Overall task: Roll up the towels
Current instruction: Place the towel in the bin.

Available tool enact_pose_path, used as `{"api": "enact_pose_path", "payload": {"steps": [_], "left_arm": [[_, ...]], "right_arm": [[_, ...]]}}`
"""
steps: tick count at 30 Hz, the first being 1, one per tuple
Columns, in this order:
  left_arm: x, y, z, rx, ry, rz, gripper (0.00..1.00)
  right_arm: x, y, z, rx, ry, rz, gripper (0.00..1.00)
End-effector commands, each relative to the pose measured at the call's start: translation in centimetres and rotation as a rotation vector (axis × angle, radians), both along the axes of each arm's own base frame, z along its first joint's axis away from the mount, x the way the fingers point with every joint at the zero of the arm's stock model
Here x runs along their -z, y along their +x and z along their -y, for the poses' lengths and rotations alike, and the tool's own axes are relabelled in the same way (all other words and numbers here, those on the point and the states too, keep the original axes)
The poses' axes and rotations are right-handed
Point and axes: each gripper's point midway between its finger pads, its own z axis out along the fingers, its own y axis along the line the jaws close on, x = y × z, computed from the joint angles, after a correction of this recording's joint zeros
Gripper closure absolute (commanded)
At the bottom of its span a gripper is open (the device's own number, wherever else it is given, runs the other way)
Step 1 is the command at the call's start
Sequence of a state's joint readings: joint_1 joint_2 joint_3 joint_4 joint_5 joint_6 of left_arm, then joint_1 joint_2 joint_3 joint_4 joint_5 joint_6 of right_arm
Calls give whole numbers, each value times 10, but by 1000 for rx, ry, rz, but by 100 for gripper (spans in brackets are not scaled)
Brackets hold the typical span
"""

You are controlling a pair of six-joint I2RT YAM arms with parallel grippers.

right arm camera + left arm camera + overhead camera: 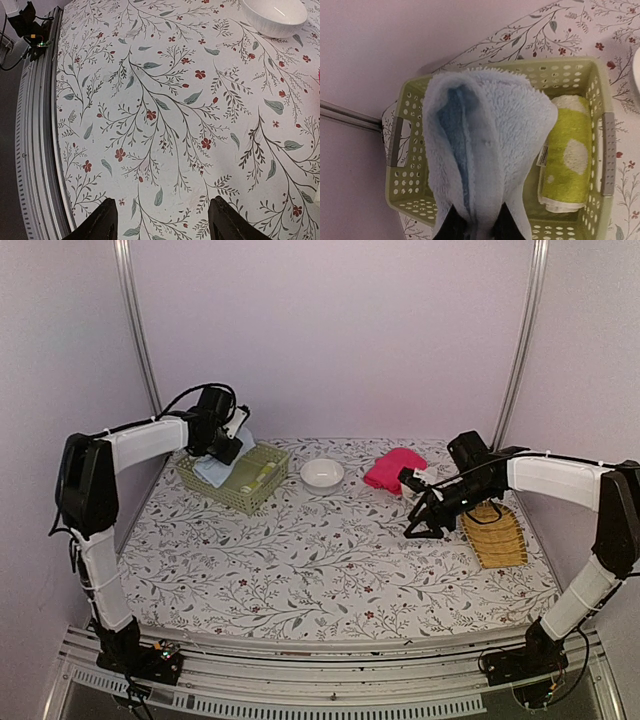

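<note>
My left gripper (476, 227) is shut on a rolled pale blue towel (485, 150) and holds it over the pale green basket (600, 100) at the back left. A rolled yellow-green-and-cream towel (567, 155) lies inside the basket to the right of the blue one. In the top view the left gripper (222, 445) hangs above the basket (262, 490) with the blue towel (214, 471) under it. A bright pink towel (394, 469) lies crumpled at the back right. Just in front of it my right gripper (424, 528) stands open over bare tablecloth, fingertips (105, 220) wide apart.
A white bowl (322, 473) sits between the basket and the pink towel; its rim shows in the right wrist view as the bowl (275, 15). A yellow slatted tray (493, 537) lies at the right edge. The table's near edge rail (35, 150) runs down the left of the right wrist view.
</note>
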State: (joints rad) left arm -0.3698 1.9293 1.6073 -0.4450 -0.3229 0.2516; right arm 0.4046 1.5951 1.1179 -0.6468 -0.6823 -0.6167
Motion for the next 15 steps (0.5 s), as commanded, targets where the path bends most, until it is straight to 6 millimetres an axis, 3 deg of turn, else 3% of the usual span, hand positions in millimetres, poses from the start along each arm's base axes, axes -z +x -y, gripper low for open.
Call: {"api": "enact_pose_path", "payload": {"steps": [1, 4, 10, 15], "left_arm": [[21, 35, -17, 9, -23, -12, 100], [37, 55, -19, 25, -41, -29, 100], [82, 85, -3, 59, -55, -94, 100], [112, 91, 8, 71, -59, -152, 100]], "right_arm": [[9, 2, 2, 13, -10, -11, 36], [10, 1, 2, 10, -10, -15, 36], [13, 0, 3, 10, -19, -20, 36], [18, 0, 5, 11, -32, -28, 36]]}}
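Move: The left hand already holds the rolled light-blue towel at the bin; the bin's middle is about 8 cm ahead of this hand, 2 cm to its right and 13 cm below. The yellow-green roll inside the bin lies some 8 cm ahead and 8 cm right, and the white bowl 8 cm ahead and 22 cm right, about 15 cm lower. From the idle right hand the bin is roughly 30 cm ahead and 41 cm left, 9 cm below. Forward and down in about equal measure, some 9 cm each, the left hand carries the light-blue towel in over the middle of the bin, to the left of the yellow-green roll; it first swings about 3 cm left and comes back again. The fingers keep their pinch on the towel and the wrist hardly turns. ##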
